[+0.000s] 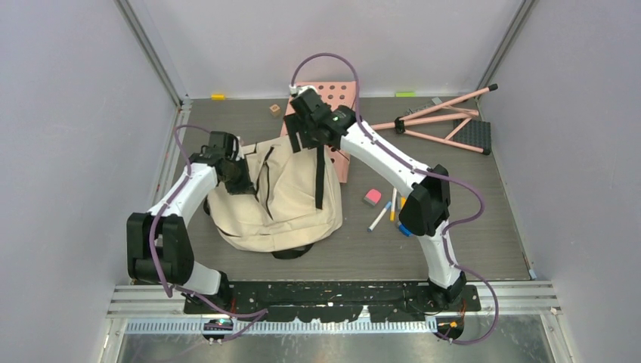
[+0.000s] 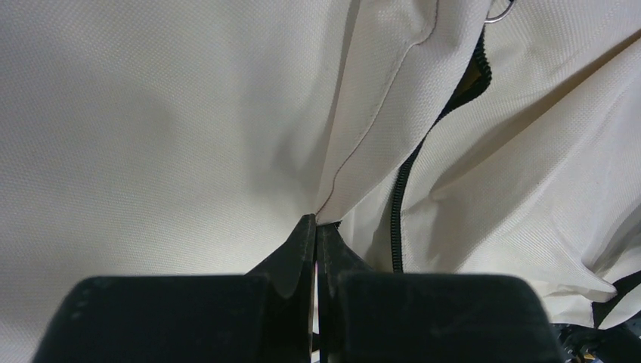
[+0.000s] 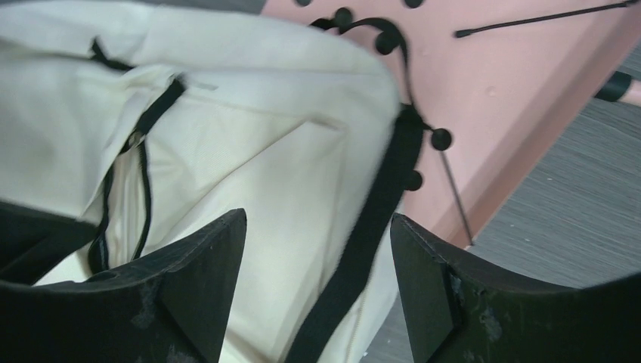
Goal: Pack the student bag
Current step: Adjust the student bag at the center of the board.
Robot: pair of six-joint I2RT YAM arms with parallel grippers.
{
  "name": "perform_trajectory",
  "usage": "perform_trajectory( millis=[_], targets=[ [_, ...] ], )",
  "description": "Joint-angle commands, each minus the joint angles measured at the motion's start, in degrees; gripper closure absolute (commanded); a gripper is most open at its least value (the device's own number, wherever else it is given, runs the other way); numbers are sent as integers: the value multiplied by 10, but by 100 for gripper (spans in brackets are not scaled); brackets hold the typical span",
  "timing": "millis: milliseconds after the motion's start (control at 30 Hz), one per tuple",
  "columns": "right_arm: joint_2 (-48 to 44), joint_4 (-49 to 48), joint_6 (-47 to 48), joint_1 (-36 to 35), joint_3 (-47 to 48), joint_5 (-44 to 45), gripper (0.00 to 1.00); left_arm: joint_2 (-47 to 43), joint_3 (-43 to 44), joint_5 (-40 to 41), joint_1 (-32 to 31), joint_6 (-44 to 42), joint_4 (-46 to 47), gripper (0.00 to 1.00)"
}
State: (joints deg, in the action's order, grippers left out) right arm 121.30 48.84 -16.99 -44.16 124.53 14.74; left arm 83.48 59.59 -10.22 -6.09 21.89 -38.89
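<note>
The student bag [image 1: 276, 197], cream fabric with black straps, lies in a slumped heap on the left part of the table. My left gripper [image 1: 234, 178] is at its left side. In the left wrist view the jaws [image 2: 317, 227] are pressed together on a fold of the bag's cream fabric [image 2: 151, 113], beside a black zipper [image 2: 401, 204]. My right gripper [image 1: 302, 125] hovers over the bag's far end, open. In the right wrist view a black strap [image 3: 378, 197] of the bag [image 3: 249, 136] runs loose through the wide gap of the right gripper [image 3: 317, 219], touching neither finger.
A pink perforated board [image 1: 336, 94] lies behind the bag and shows again as the board [image 3: 514, 91] in the right wrist view. A pink folding stand [image 1: 446, 121] sits at the back right. A pink eraser [image 1: 372, 197] and markers [image 1: 380, 215] lie right of the bag. A small wooden block [image 1: 274, 110] rests at the back.
</note>
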Motion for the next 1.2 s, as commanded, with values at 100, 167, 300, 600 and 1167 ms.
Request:
perform_trajectory(
  millis=[100, 167, 300, 600, 1167],
  targets=[
    [-10, 3, 42, -79, 8, 5, 20, 27, -17, -26, 49, -10, 12, 100],
    [-7, 1, 38, -96, 11, -2, 20, 25, -20, -50, 58, -10, 21, 100],
    [-4, -8, 27, -140, 2, -11, 19, 7, -38, -106, 58, -5, 58, 100],
    [19, -5, 15, -235, -26, 73, 19, -40, -113, -144, 77, 38, 119, 100],
    [90, 5, -1, -249, -20, 224, 22, -64, -150, -173, 96, 59, 155, 100]
  ],
)
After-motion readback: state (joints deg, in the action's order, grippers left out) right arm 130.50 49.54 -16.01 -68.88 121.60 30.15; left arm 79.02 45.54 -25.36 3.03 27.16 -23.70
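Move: The loose cloth beside the black zip on the student bag, the spot I go for, lies about 16 cm back and 9 cm to the left of my right hand, some 11 cm below it. The bag's black strap is about 9 cm back and 5 cm to the right of that hand; the pink perforated panel lies 4 cm ahead and 6 cm to its right, lower still. From my left hand, the same zip spot is about 4 cm back, 6 cm to the right and nearly level. I swing my open right hand back and left across the bag, away from the pink panel, roughly 20 cm almost level. Then I sink about 9 cm beside my left hand, easing slightly forward and right, fingers steepening over the zip. My left hand keeps its fold pinched, settling a little and tilting about 15 degrees. ##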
